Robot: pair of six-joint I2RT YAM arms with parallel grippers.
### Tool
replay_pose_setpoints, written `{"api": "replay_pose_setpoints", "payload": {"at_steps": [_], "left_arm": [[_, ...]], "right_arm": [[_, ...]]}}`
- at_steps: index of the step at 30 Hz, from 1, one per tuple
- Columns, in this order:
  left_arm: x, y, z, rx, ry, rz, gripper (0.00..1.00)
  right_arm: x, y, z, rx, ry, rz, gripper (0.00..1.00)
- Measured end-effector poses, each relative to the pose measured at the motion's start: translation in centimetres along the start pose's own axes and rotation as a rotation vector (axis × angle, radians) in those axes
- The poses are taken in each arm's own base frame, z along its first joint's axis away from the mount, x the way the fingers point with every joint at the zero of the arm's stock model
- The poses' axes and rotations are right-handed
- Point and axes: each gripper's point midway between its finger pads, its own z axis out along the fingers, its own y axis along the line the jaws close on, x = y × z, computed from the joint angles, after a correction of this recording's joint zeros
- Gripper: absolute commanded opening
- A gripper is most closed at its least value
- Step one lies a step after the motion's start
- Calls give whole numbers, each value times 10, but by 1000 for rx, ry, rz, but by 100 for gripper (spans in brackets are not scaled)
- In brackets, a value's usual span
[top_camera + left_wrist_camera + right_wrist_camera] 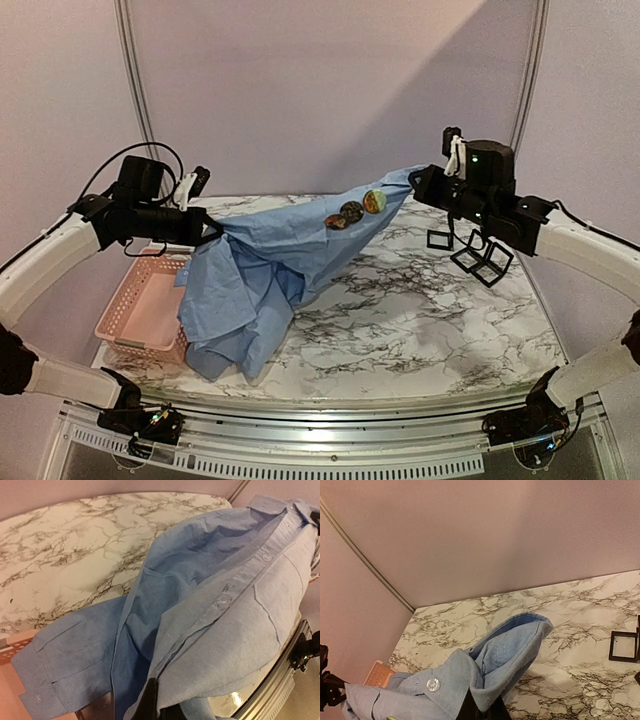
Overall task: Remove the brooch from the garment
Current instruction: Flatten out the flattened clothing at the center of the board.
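Observation:
The garment [262,262], a light blue buttoned shirt, hangs stretched between both grippers above the marble table [420,320]. Its lower part droops onto the tabletop. Three round brooches [352,211] sit in a row on the raised fabric near the right end: brown, dark and green-orange. My left gripper [212,228] is shut on the shirt's left edge, and its dark fingers [150,700] pinch a fold of cloth [210,630]. My right gripper [418,182] is shut on the collar end [515,650]. Its fingertips [470,711] show where they pinch the fabric. No brooch is clear in either wrist view.
A pink plastic basket [140,305] stands at the table's left edge, partly under the hanging shirt. Several small black square frames [470,255] lie on the table under the right arm, and one black frame [624,646] shows in the right wrist view.

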Motion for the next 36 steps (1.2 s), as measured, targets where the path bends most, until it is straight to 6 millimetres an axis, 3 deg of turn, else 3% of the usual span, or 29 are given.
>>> {"api": "replay_pose_setpoints", "payload": {"at_steps": [8,14,17,22,25,27,30,36], "left_arm": [[57,23,22,-57,160,-67,13],[95,38,41,-116,289,-116,60],[94,37,42,-129,290,-108,81],[63,23,37,-117,220,-65,99],[34,8,33,-89,155,-31,100],[15,-5,36,-66,124,-3,99],[9,-25,51,-39,138,44,100],[13,-56,101,-5,219,123,100]], "right_arm": [[63,-33,68,125,146,-25,0],[88,-26,123,86,218,-22,7],[103,-16,150,30,263,-20,13],[126,-4,175,-54,335,-32,33],[127,5,179,-93,350,-42,50],[124,8,178,-105,348,-59,67],[121,5,172,-90,341,-70,85],[110,-13,113,-31,321,-85,97]]}}
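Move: The left hand grips the blue garment with the table spot beside the basket 24 cm below and 3 cm left; the pink basket stands 21 cm left, 2 cm back. The right hand holds the collar end; its laying place at the board's far middle is about 17 cm ahead, 9 cm left, 31 cm lower. From this hand, the brooches hang 11 cm left, 5 cm back, and the small black frame stands some 17 cm ahead, 17 cm right. Both hands start pinching the garment and let go. The left sinks about 11 cm, opens wide, lifts partway back, then swings right over the cloth towards the right hand. The right carries the collar end down, left and forward, some 14 cm down, turning slightly counter-clockwise and tipping down, opens above the far middle, then draws back and right, fingers open. ##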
